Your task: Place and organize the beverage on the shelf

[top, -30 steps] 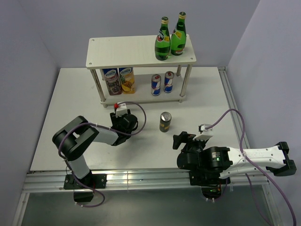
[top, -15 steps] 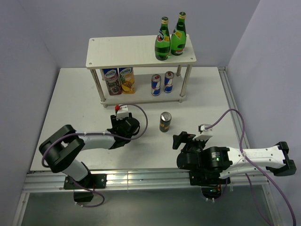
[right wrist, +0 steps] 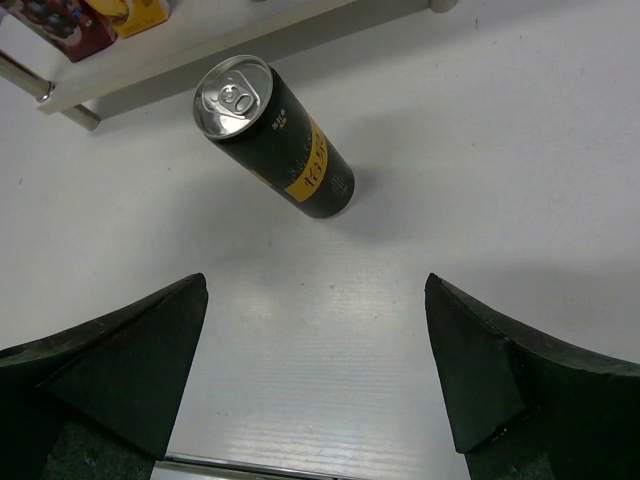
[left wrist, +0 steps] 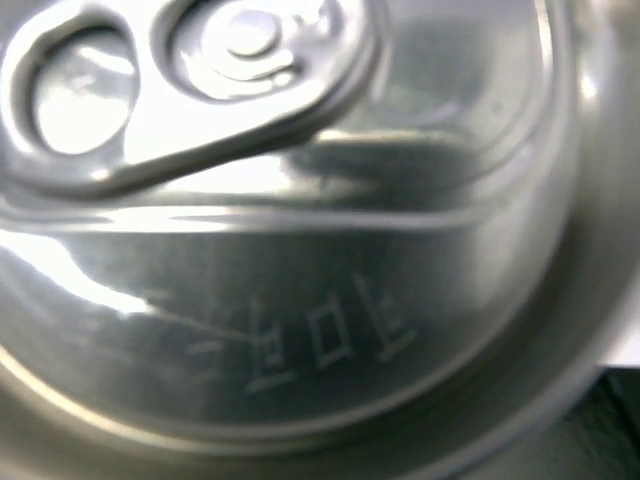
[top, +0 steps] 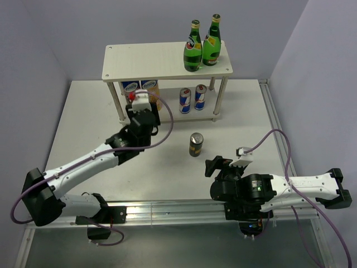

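The shelf [top: 156, 61] stands at the back with two green bottles [top: 193, 47] on its top board and two blue-and-silver cans [top: 192, 99] on the lower one. A dark can with a yellow label [top: 196, 144] [right wrist: 275, 135] stands upright on the table before the shelf. My left gripper [top: 143, 116] reaches to the shelf's lower left, shut on a can whose silver lid [left wrist: 270, 200] fills the left wrist view; its label and my fingers are hidden. My right gripper [top: 215, 165] [right wrist: 315, 285] is open on the near side of the dark can, apart from it.
Two colourful fruit-print cartons [top: 150, 89] stand at the left of the lower board, partly behind my left wrist. The lower board's edge [right wrist: 200, 50] runs just behind the dark can. Walls close in the table [top: 83, 123] on the left, the right and the back.
My left arm has unfolded, carrying its gripper from the table's middle up to the front of the shelf's lower left. The right arm and the dark can have not moved.
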Controlling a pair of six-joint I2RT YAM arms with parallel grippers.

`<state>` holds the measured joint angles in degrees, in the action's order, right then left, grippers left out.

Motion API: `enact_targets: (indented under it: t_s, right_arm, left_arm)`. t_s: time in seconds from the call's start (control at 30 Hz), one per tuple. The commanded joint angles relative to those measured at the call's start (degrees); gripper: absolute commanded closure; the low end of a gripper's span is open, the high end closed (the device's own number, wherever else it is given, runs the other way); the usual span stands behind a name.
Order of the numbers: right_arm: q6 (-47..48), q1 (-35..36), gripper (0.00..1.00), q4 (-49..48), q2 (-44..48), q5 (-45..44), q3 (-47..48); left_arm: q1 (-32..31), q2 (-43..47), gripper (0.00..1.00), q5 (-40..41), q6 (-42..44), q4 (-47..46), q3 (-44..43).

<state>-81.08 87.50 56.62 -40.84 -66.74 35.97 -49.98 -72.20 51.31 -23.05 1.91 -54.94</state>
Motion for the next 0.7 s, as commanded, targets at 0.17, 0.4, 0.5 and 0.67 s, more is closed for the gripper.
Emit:
enact_targets:
  t_s: [0.17, 0.4, 0.5, 0.67]
  right_arm:
    - [-1.19, 0.39, 0.04, -0.19, 0.50, -2.78, -0.19]
    - [-0.66, 0.39, 0.04, -0.81, 1.73, -2.61, -0.72]
    - [-0.40, 0.39, 0.04, -1.16, 2.17, -2.52, -0.90]
    - [-0.92, 0.56, 0.05, -0.64, 2.26, -2.61, -0.81]
  left_arm:
    - [8.74, -2.84, 1.00, -6.56, 16.28, 0.89, -28.36]
    - [18.59, -12.68, 0.99, -17.10, 13.82, 6.52, -43.39]
    - [22.02, -16.72, 0.99, -19.05, 13.03, 8.46, -47.26]
    - [26.33, -20.60, 0.99, -22.13, 11.54, 9.69, -49.74]
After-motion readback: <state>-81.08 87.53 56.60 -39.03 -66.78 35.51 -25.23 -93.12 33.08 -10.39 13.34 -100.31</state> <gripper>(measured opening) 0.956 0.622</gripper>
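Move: The left gripper already holds a black-and-gold can, lifted off the table. The free left end of the top shelf lies about 19 cm ahead of this hand, 8 cm left and 6 cm higher. On that board the nearer green bottle stands roughly 19 cm ahead and 16 cm right; below, the purple juice box is about 20 cm ahead and 7 cm left. For the right hand, that shelf end is some 36 cm ahead, 36 cm left and 14 cm higher. Bring the left gripper steeply up about 20 cm in front of the shelf, keeping the grip on the can, and swing it forward some 15 cm and left 7 cm over the left end of the top board. Tip the fingers up about 15 degrees on the rise, then level them partly back while sinking 5 cm towards the board. ##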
